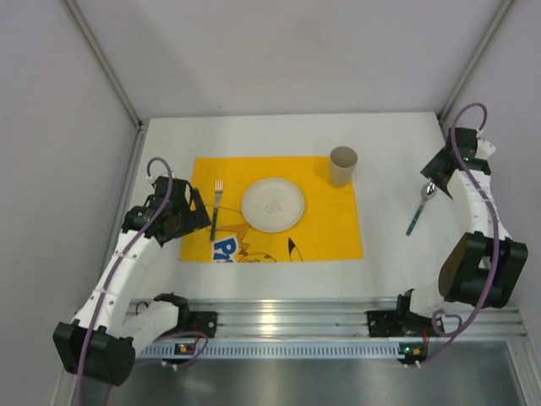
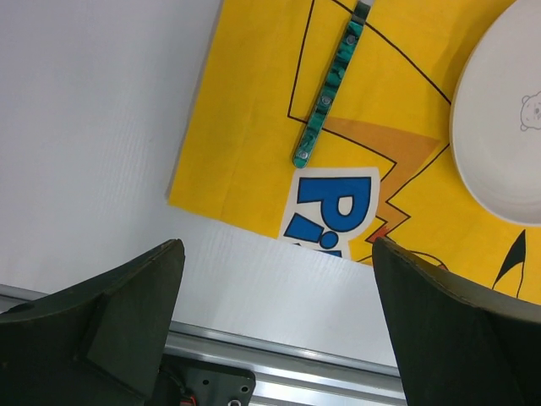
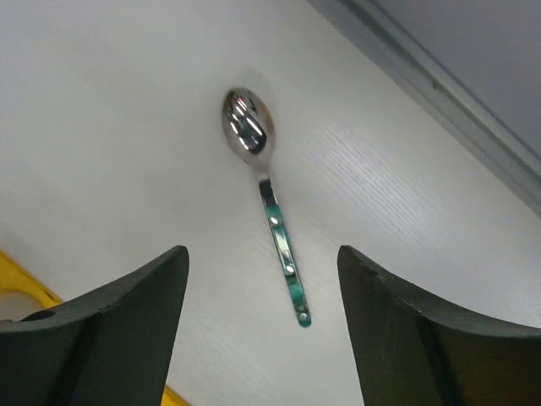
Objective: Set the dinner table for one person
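Note:
The white dinner table (image 1: pixel 389 169) carries a yellow placemat (image 1: pixel 334 233). On the mat lie a white plate (image 1: pixel 272 205), a green-handled fork (image 1: pixel 216 207) to its left and a beige cup (image 1: pixel 342 165) at the far right corner. A green-handled spoon (image 1: pixel 418 211) lies on bare table right of the mat. My right gripper (image 1: pixel 439 173) hovers open above the spoon (image 3: pixel 270 211), whose handle shows between the fingers, untouched. My left gripper (image 1: pixel 193 216) stands open and empty at the mat's left edge, near the fork handle (image 2: pixel 330 89).
An aluminium rail (image 1: pixel 287 317) runs along the table's near edge, with both arm bases on it. Grey walls close in the left, far and right sides. The table's right edge strip (image 3: pixel 423 68) passes close behind the spoon.

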Robot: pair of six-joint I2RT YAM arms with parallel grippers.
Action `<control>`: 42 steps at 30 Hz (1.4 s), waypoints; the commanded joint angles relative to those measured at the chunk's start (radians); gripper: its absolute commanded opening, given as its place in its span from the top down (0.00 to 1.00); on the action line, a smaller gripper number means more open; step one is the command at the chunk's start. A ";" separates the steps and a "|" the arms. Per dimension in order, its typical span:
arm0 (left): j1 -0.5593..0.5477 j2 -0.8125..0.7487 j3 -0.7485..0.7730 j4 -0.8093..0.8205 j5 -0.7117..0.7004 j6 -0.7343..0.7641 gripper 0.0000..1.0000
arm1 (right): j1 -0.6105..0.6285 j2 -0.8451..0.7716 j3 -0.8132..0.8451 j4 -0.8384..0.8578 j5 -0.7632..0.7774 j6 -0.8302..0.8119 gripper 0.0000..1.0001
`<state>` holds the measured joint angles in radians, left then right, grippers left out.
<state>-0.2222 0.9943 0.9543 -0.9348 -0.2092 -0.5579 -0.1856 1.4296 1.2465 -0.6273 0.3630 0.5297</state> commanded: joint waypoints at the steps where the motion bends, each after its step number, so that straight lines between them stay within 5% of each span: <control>1: 0.004 -0.014 -0.008 0.088 0.036 -0.008 0.02 | -0.043 0.066 -0.033 -0.110 -0.147 -0.005 0.29; 7: 0.004 0.010 -0.012 0.106 0.034 -0.005 0.02 | -0.095 0.236 -0.024 -0.129 -0.248 -0.022 0.34; 18: 0.004 -0.010 -0.020 0.103 0.001 -0.023 0.02 | -0.104 0.408 -0.025 -0.080 -0.211 -0.027 0.49; 24: 0.004 0.003 -0.011 0.090 -0.007 -0.028 0.02 | -0.110 0.450 -0.044 -0.048 -0.197 -0.030 0.67; 29: 0.004 0.030 -0.002 0.087 0.001 -0.023 0.02 | -0.110 0.457 -0.082 -0.018 -0.182 -0.059 1.00; 35: 0.004 0.084 0.049 0.103 0.037 -0.010 0.03 | -0.104 0.341 -0.072 -0.037 -0.165 -0.092 1.00; 42: 0.003 0.205 0.185 0.100 0.079 0.023 0.02 | -0.002 0.163 0.172 -0.170 -0.160 -0.076 1.00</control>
<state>-0.2222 1.1706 1.0565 -0.8665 -0.1608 -0.5610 -0.2554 1.7321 1.2545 -0.7658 0.1806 0.4545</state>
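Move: The spoon's middle lies almost straight below the open right hand, some 17 cm down and about 1 cm right, its handle trailing back and slightly left. From that hand the cup stands about 12 cm ahead and 29 cm left, the plate roughly 54 cm left and 1 cm ahead. From the left hand the spoon is some 14 cm ahead, about 78 cm right and 14 cm below. Right hand sinks about 17 cm, pinches the spoon's handle, lifts it some 5; left drifts 4 forward. ##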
